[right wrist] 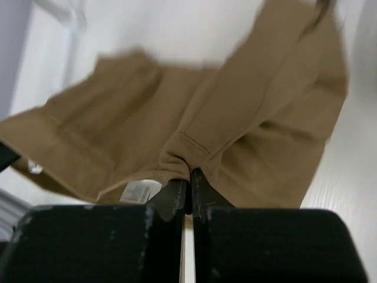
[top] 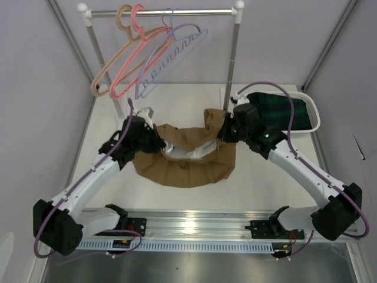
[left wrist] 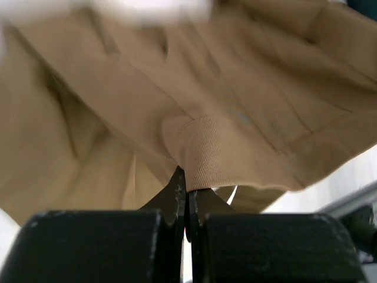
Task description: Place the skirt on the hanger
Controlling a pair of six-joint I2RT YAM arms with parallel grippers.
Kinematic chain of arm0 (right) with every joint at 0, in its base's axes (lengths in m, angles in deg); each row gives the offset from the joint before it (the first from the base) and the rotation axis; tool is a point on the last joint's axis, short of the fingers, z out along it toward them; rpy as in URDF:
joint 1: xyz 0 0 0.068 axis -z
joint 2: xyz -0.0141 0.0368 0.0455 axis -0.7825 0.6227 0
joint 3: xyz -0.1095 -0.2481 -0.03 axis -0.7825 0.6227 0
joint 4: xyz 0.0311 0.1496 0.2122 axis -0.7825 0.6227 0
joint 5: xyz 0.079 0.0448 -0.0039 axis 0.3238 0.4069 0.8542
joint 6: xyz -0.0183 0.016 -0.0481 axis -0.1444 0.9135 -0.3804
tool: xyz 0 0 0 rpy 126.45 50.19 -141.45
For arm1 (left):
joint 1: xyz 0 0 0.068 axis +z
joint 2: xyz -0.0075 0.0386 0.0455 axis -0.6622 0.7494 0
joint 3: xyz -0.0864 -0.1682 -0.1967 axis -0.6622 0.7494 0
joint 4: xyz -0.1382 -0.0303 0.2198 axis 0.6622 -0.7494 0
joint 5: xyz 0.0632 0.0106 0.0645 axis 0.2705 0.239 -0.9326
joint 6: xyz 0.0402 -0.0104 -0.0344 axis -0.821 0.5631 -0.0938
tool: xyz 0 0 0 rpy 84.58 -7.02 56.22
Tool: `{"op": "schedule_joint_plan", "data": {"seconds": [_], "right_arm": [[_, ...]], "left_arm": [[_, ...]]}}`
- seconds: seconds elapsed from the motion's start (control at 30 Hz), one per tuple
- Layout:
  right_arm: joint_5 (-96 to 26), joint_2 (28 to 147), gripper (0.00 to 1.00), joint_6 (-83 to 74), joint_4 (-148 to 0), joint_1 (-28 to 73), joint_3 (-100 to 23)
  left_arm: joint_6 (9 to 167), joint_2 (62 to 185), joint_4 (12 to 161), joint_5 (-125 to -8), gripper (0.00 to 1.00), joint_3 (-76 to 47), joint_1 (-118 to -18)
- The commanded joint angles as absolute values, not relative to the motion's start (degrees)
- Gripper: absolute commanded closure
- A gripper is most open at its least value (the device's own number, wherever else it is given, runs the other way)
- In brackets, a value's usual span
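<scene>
The tan-brown skirt [top: 188, 165] hangs between my two grippers over the middle of the table, its whitish lining [top: 188, 150] showing at the open waist. My left gripper [top: 154, 141] is shut on the left waist edge, and the left wrist view shows the jaws [left wrist: 187, 183] pinching a fold of the skirt [left wrist: 206, 141]. My right gripper [top: 225, 131] is shut on the right waist edge, seen up close [right wrist: 189, 180] on the skirt [right wrist: 247, 106]. The thin pale lavender-blue hanger [top: 170, 20] hangs on the rail at the back, its arms overlapping the other hangers.
A tan hanger [top: 109, 62], a pink hanger [top: 132, 59] and a scalloped lavender hanger [top: 177, 53] hang on the white rack [top: 234, 53]. A white basket [top: 315, 118] at the right holds dark green plaid cloth [top: 291, 112]. A metal rail [top: 194, 227] runs along the near edge.
</scene>
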State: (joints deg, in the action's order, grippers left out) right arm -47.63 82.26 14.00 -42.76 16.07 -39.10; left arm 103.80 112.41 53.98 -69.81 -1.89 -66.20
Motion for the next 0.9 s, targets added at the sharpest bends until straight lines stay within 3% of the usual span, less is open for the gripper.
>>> {"op": "schedule_joint_plan", "data": {"seconds": [0.0,0.17,0.37,0.63,0.77,0.87], "right_arm": [[-38.61,78.51,1.00,20.42,-52.23,16.33,-23.12],[-33.24,80.25,1.00,24.20,-60.06,18.52,-9.53],[-25.07,85.26,1.00,23.25,-64.28,25.90,-3.28],[-27.86,89.31,0.97,20.88,-62.01,23.89,-7.05],[-31.20,88.52,0.74,20.08,-59.28,23.19,-8.11],[-34.19,86.86,0.61,19.90,-56.99,22.31,-8.37]], "left_arm": [[113.63,111.27,67.54,-62.91,1.00,14.68,-66.08],[120.58,116.52,77.67,-62.72,1.00,24.99,-66.08],[121.38,121.81,80.92,-65.01,0.98,25.71,-65.90],[116.38,121.30,79.00,-65.71,0.66,24.57,-65.99],[114.53,118.05,75.58,-67.28,0.41,24.04,-65.99],[113.30,115.41,73.90,-67.73,0.36,23.34,-66.08]]}}
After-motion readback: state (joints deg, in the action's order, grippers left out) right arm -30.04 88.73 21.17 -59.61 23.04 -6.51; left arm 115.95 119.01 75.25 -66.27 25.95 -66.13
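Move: Each hand already pinches the near (waist) edge of the skirt, held up off the table with about 20 cm between the hands. The left hand's landing spot is some 20 cm below it and 4 cm back, straight down sideways; the right hand's is roughly 23 cm below it, 6 cm back and 2 cm right. From the right hand, the rack's right foot stands 11 cm ahead and 2 cm right, the basket 13 cm ahead and 23 cm right, both table-low. Both hands swing the pinched skirt quickly down to the table together, the left sinking about 18 cm and the right about 21, each coming back some 6 to 8 cm on the way, then easing forward a little as the wrists tip the fingers down by roughly 25 to 30 degrees. Down at the table the left fingers open well past half and leave the cloth lying loosely between them, while the right fingers begin opening later and only to about a third, with the skirt's edge still between them. ##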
